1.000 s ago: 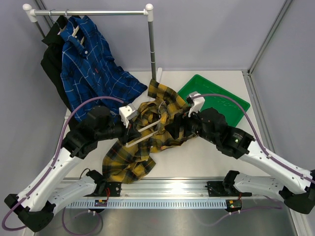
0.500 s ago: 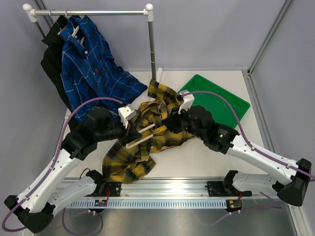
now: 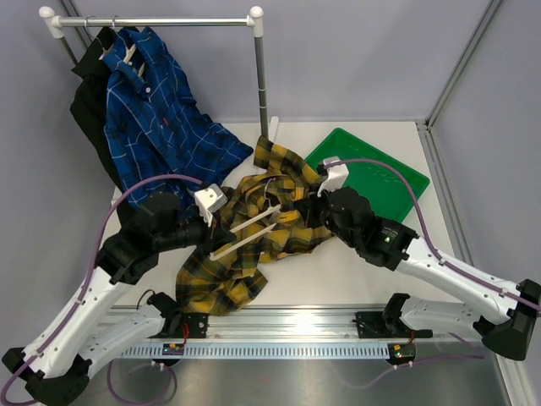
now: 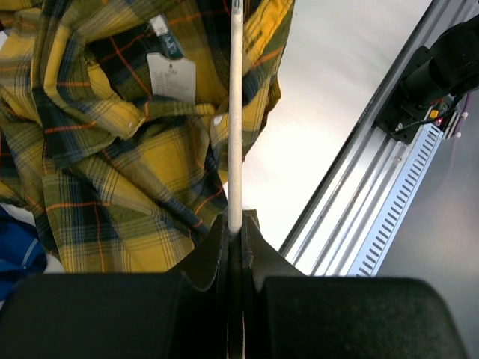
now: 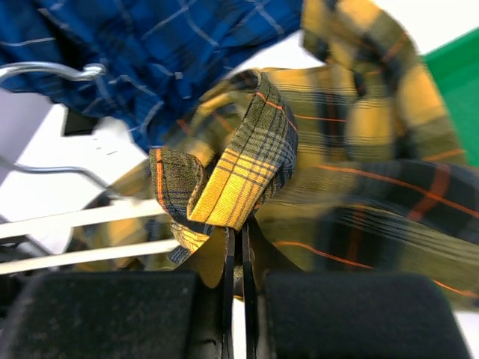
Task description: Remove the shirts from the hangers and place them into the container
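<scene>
The yellow-and-grey plaid shirt [image 3: 224, 275] lies crumpled mid-table with a white hanger [image 3: 251, 229] still in it. My left gripper [image 3: 215, 241] is shut on one thin bar of that hanger [image 4: 235, 112], its jaws [image 4: 235, 226] clamped at the bar's near end above the plaid cloth [image 4: 112, 172]. My right gripper [image 3: 298, 209] is shut on a raised fold of the plaid shirt [image 5: 239, 161], pinched at the jaw tips [image 5: 234, 233]. The green container [image 3: 390, 180] sits just right of the shirt. A blue checked shirt [image 3: 156, 118] and a black shirt [image 3: 84, 110] hang on hangers [image 3: 127, 52].
A metal rail [image 3: 152, 21] with white caps stands at the back left on an upright post [image 3: 263, 93]. The aluminium base rail [image 3: 287, 326] runs along the near edge. Grey walls close in the left, back and right.
My right gripper closed on a fold of the plaid shirt. My left gripper kept its hold on the hanger and drew slightly back to the left.
</scene>
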`<state>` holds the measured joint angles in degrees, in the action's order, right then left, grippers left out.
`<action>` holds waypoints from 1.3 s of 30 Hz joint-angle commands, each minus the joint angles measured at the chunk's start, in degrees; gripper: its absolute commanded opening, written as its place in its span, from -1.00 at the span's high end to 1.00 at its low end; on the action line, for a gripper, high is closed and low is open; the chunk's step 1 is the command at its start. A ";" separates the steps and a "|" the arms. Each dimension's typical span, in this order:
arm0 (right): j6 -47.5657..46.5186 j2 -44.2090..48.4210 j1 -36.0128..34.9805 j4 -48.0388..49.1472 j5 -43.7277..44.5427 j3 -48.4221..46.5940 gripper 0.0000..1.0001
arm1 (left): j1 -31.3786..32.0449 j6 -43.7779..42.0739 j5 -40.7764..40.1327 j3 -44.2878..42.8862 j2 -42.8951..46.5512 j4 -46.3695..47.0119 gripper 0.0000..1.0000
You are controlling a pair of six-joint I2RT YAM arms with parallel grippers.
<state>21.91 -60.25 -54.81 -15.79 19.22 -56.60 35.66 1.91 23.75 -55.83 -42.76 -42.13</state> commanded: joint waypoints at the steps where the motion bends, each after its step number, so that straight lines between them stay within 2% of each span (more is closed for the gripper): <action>1: -2.22 2.41 -0.04 -2.75 9.51 0.44 1.00 | 0.02 1.16 -2.30 -1.65 3.12 -0.05 1.00; 8: -2.40 3.12 0.22 -7.32 16.36 1.14 1.00 | 0.11 2.13 -7.66 -2.26 6.63 -5.14 1.00; 13: -1.09 3.82 1.19 -8.29 17.87 2.02 1.00 | 0.02 3.27 -13.02 -3.67 8.13 -9.11 1.00; 17: -2.05 4.87 1.37 -5.23 14.00 2.63 1.00 | 0.02 3.36 -12.33 -3.49 8.49 -9.81 1.00; 21: -2.05 3.82 1.54 -7.58 17.25 1.76 1.00 | 0.02 3.10 -13.37 -5.07 9.01 -11.66 1.00; 39: -2.84 3.12 3.56 -7.32 17.08 2.02 1.00 | 0.02 2.13 -18.21 -13.77 15.08 -23.17 1.00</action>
<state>19.90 -57.19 -52.42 -23.29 32.56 -54.26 35.90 3.99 9.96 -66.00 -28.64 -66.17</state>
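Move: In its pinch the left hand has one end of the hanger; the hanger's far end sits some 13 cm to its right and 8 cm ahead, at the yellow plaid shirt's collar. That shirt's heap centres about 11 cm ahead, 10 cm right and 15 cm below; the blue shirt's hem is some 18 cm ahead, 3 cm left. From the right hand, gripping the collar cloth, the hanger's far end is about 4 cm left and 1 cm back, the green container some 18 cm right, 12 cm ahead, 16 cm below. Drawing the hanger lengthwise out of the yellow plaid shirt, the left hand goes about 10 cm left and back, rising slightly late on and turning some 15 degrees counter-clockwise. The right hand keeps its pinch on the collar and pulls the other way, about 7 cm right towards the container and a little down, mostly early on, turning clockwise. Both grippers stay shut. ##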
